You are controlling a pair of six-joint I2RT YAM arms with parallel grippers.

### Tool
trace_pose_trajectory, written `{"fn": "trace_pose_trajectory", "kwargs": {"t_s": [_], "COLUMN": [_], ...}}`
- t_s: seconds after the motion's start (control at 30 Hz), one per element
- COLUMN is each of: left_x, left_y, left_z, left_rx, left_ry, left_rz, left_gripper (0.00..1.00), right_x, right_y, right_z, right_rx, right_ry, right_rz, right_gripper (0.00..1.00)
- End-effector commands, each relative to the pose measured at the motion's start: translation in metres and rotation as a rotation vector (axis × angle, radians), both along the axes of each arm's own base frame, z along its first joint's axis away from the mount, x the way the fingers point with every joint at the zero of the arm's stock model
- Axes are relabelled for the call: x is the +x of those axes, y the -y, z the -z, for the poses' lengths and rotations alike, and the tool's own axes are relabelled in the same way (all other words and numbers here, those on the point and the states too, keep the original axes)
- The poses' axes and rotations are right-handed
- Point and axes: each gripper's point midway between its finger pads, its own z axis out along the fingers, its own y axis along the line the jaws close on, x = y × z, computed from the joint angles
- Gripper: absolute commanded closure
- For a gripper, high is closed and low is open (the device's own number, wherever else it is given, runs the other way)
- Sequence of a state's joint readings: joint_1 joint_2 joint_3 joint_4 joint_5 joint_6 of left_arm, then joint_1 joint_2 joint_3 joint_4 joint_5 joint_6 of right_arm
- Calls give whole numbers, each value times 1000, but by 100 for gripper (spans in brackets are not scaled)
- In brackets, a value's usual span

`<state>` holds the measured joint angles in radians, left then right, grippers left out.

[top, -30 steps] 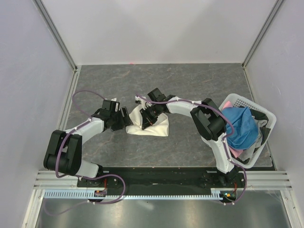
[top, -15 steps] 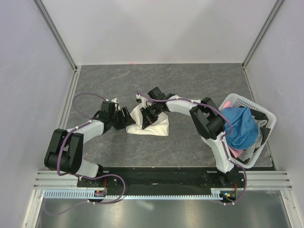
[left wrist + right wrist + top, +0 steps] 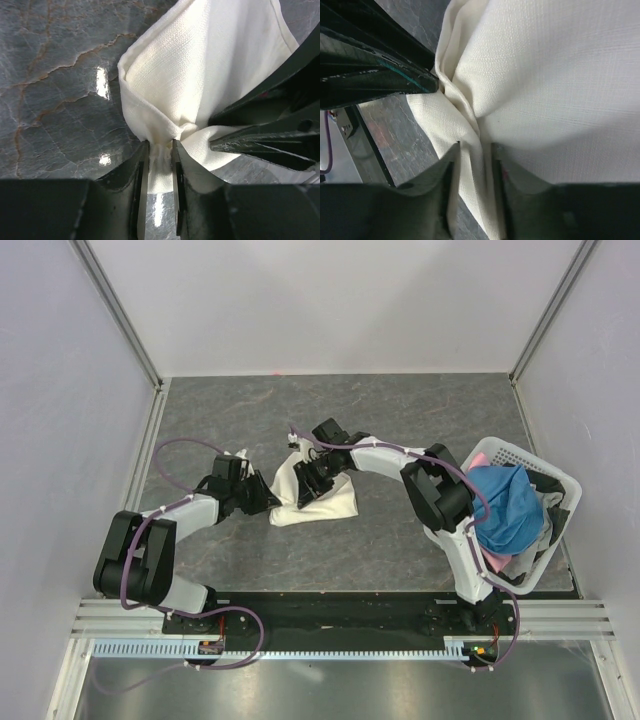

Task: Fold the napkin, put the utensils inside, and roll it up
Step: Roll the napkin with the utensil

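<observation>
The cream-white napkin (image 3: pixel 325 502) lies crumpled on the dark marbled table (image 3: pixel 400 420), between the two arms. My left gripper (image 3: pixel 272 502) is at its left corner and shut on it. In the left wrist view a bunched tuft of napkin (image 3: pixel 210 60) is squeezed between the left gripper (image 3: pixel 160 148) jaws. My right gripper (image 3: pixel 306 485) sits over the cloth's upper left part. In the right wrist view the right gripper (image 3: pixel 475 148) stands open, its jaws apart with a loose fold of napkin (image 3: pixel 560 75) lying between them. The utensils are out of view.
A white basket (image 3: pixel 540 468) stands at the table's right edge, holding a blue cloth (image 3: pixel 505 505) and a pink cloth (image 3: pixel 480 457). Pale walls enclose the table on three sides. The two grippers are a few centimetres apart.
My left gripper has moved right onto the napkin's left corner and closed on it. The right gripper's jaws have parted from their earlier shut grip. The cloth has shifted slightly.
</observation>
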<state>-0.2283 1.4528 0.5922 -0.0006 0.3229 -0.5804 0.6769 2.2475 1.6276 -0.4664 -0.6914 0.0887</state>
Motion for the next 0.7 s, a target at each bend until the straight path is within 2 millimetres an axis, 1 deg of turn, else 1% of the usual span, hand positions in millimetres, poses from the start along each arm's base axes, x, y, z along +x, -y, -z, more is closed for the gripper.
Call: {"fn": "trace_pose_trajectory", "kwargs": {"t_s": [0.0, 0.03, 0.07, 0.1, 0.13, 0.17, 0.2, 0.23, 0.3, 0.33, 0.37, 0.4, 0.43, 0.47, 0.5, 0.53, 0.6, 0.67], "left_x": [-23, -23, -25, -24, -25, -25, -25, -25, -25, -25, -25, -24, -24, -23, -24, -24, -24, -23], "left_y": [0, 1, 0, 0, -1, -2, -3, -4, -5, -5, -5, -6, -6, -6, -6, -6, -7, -6], "left_z": [16, 16, 17, 16, 17, 17, 17, 18, 18, 18, 18, 18, 19, 18, 18, 19, 19, 18], "left_rx": [7, 10, 13, 16, 21, 26, 31, 36, 46, 47, 47, 51, 55, 55, 58, 59, 65, 64], "left_ry": [-117, -122, -130, -134, -135, -142, -142, -143, -145, -146, -149, -146, -147, -145, -148, -151, -152, -150], "left_rz": [30, 32, 32, 29, 28, 25, 21, 22, 19, 20, 20, 24, 25, 25, 27, 28, 32, 34], "left_gripper": [74, 74, 75, 75, 75, 76, 76, 76, 76, 76, 76, 76, 76, 76, 76, 76, 76, 76], "right_x": [29, 31, 33, 33, 35, 34, 33, 25, 18, 8, 0, -3, -14, -17, -17, -20, -18, -14], "right_y": [3, 3, 5, 7, 8, 15, 19, 23, 30, 36, 37, 38, 44, 45, 46, 53, 58, 68], "right_z": [-38, -46, -62, -70, -92, -90, -94, -100, -96, -89, -86, -83, -72, -68, -66, -58, -51, -42], "right_rx": [14, 24, 31, 38, 65, 41, 40, 40, 25, 14, 16, 23, 12, 13, 20, 5, -4, -22], "right_ry": [153, 176, 216, 241, 286, 296, 304, 298, 269, 226, 194, 180, 146, 117, 115, 92, 68, 49], "right_rz": [36, 37, 51, 57, 75, 96, 109, 129, 158, 168, 169, 173, 173, 190, 199, 217, 248, 284], "right_gripper": [49, 46, 43, 36, 35, 34, 33, 32, 32, 32, 32, 32, 32, 33, 33, 33, 34, 35]}}
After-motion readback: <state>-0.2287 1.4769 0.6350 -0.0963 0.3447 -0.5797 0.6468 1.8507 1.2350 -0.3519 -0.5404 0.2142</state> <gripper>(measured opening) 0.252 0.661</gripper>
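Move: The right hand's fingers straddle the napkin's near roll. Its free right stretch is about 8 cm to their right, 2 cm back and 1 cm lower; its left end is some 4 cm left and 1 cm back, at about that same lower height, and the far corner about 12 cm straight ahead. From the left hand, which holds the left end, the right stretch lies roughly 13 cm to the right, 2 cm back and 1 cm lower. Up off the roll by almost 10 cm, the right hand comes free with its fingers opening further, then arcs down about 5 cm while drawing back and right, to hover open over the roll's free right stretch some 6 cm to the right. The wrist ends turned about 10 degrees clockwise. The left fingers keep their pinch on the left end. ##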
